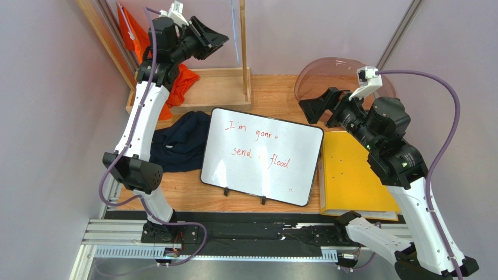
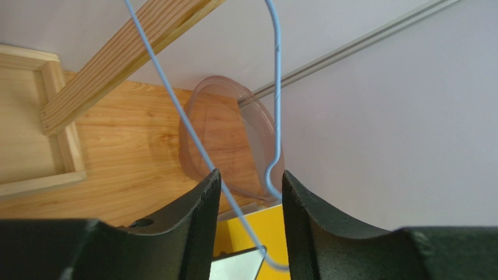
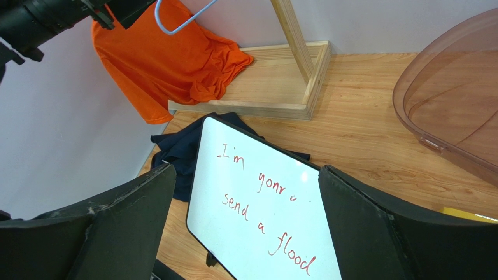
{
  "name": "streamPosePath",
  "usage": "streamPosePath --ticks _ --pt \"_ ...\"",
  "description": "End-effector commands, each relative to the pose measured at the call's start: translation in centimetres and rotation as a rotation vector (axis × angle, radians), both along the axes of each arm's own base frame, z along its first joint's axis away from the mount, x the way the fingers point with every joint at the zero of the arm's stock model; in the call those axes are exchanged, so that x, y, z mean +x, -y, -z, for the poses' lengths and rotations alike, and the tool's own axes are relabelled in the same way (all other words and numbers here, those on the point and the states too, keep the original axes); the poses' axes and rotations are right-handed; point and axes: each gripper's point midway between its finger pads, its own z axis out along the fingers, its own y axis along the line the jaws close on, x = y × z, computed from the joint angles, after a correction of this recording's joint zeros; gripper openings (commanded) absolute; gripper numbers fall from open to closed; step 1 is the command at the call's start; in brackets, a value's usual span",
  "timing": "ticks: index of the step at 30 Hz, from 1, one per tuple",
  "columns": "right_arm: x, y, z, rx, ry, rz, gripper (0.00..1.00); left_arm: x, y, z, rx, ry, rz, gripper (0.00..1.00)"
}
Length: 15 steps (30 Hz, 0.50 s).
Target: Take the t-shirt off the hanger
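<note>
An orange t-shirt (image 3: pixel 158 58) hangs at the back left, its lower part draped on the wooden rack base; it also shows in the top view (image 1: pixel 182 81). A light blue wire hanger (image 2: pixel 277 87) passes between my left fingers. In the right wrist view its loop (image 3: pixel 188 20) sits in front of the shirt's top. I cannot tell whether the shirt is still on it. My left gripper (image 2: pixel 251 181) is raised high (image 1: pixel 213 38) and open, its fingers standing either side of the wire. My right gripper (image 3: pixel 245 175) is open and empty above the whiteboard (image 1: pixel 321 108).
A whiteboard (image 1: pixel 263 156) with red writing stands mid-table. A navy garment (image 1: pixel 178 143) lies to its left. A yellow folder (image 1: pixel 350 175) is to the right, and a clear brown dome lid (image 1: pixel 333 76) at back right. The wooden rack base (image 1: pixel 216 87) and its post (image 1: pixel 244 46) are at the back.
</note>
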Motion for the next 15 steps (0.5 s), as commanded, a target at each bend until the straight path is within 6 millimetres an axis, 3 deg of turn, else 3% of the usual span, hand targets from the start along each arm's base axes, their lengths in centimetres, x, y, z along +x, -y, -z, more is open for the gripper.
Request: streamPosePath --ticks 1,2,3,4,6,7,8,9,10,11,12,13,14,15 --pt "-0.3 -0.9 0.4 0.011 -0.019 -0.047 1.00 -4.0 -2.5 -1.1 0.096 0.070 -0.017 0.54" --pt "0.0 -1.0 0.8 0.001 -0.038 -0.044 1.00 -5.6 -3.1 -2.0 0.115 0.100 -0.029 0.56" --pt "0.1 -1.0 1.2 -0.006 -0.056 -0.039 1.00 -6.0 -3.7 -1.6 0.144 0.099 -0.052 0.56" --pt "0.1 -0.8 2.1 -0.026 -0.088 -0.033 1.00 -6.7 -4.1 0.2 0.189 0.052 -0.057 0.56" --pt "0.4 -1.0 3.1 -0.047 -0.125 -0.036 1.00 -9.1 -5.8 0.5 0.275 0.078 -0.099 0.56" --pt "0.4 -1.0 3.9 -0.061 -0.149 -0.036 1.00 -9.8 -6.3 3.9 0.321 -0.003 -0.100 0.55" --pt "0.4 -1.1 4.3 -0.067 -0.158 -0.041 1.00 -12.1 -7.2 3.6 0.353 0.031 -0.118 0.54" --pt "0.4 -1.2 5.1 -0.075 -0.171 -0.048 1.00 -12.9 -8.3 5.0 0.381 0.008 -0.160 0.53" --pt "0.3 -1.3 5.4 -0.077 -0.171 -0.056 1.00 -13.6 -8.9 9.6 0.424 -0.077 -0.164 0.53" --pt "0.3 -1.3 5.8 -0.084 -0.175 -0.058 1.00 -15.8 -9.9 9.7 0.437 -0.047 -0.194 0.52" --pt "0.2 -1.3 6.0 -0.084 -0.178 -0.058 1.00 -16.4 -11.2 11.4 0.465 -0.074 -0.256 0.52" --pt "0.1 -1.5 6.6 -0.087 -0.182 -0.066 1.00 -17.3 -12.1 15.8 0.496 -0.170 -0.279 0.52" --pt "0.0 -1.5 6.7 -0.085 -0.179 -0.070 1.00 -18.7 -13.0 16.2 0.492 -0.165 -0.318 0.52" --pt "0.0 -1.6 7.0 -0.088 -0.182 -0.073 1.00 -19.4 -13.9 17.8 0.495 -0.218 -0.368 0.52"
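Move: Down on the table lies the navy t-shirt, about 10 cm back and 19 cm to the left of the left hand, some 45 cm below it. The blue hanger hangs just off that hand's fingertips, about 4 cm ahead and 3 cm to the right; the whiteboard lies roughly 17 cm back, 15 cm right and 45 cm down. From the right hand the shirt is about 11 cm ahead, 45 cm left and 41 cm below. Drawing back from the freed hanger with fingers still about half open, the left hand pulls some 17 cm towards the base while sinking and swinging left about 10 cm each, ever faster, which brings it towards the navy shirt; its left side rolls up about 20 degrees. The right hand, empty and wide open, sinks about 7 cm and tips its fingers down. ##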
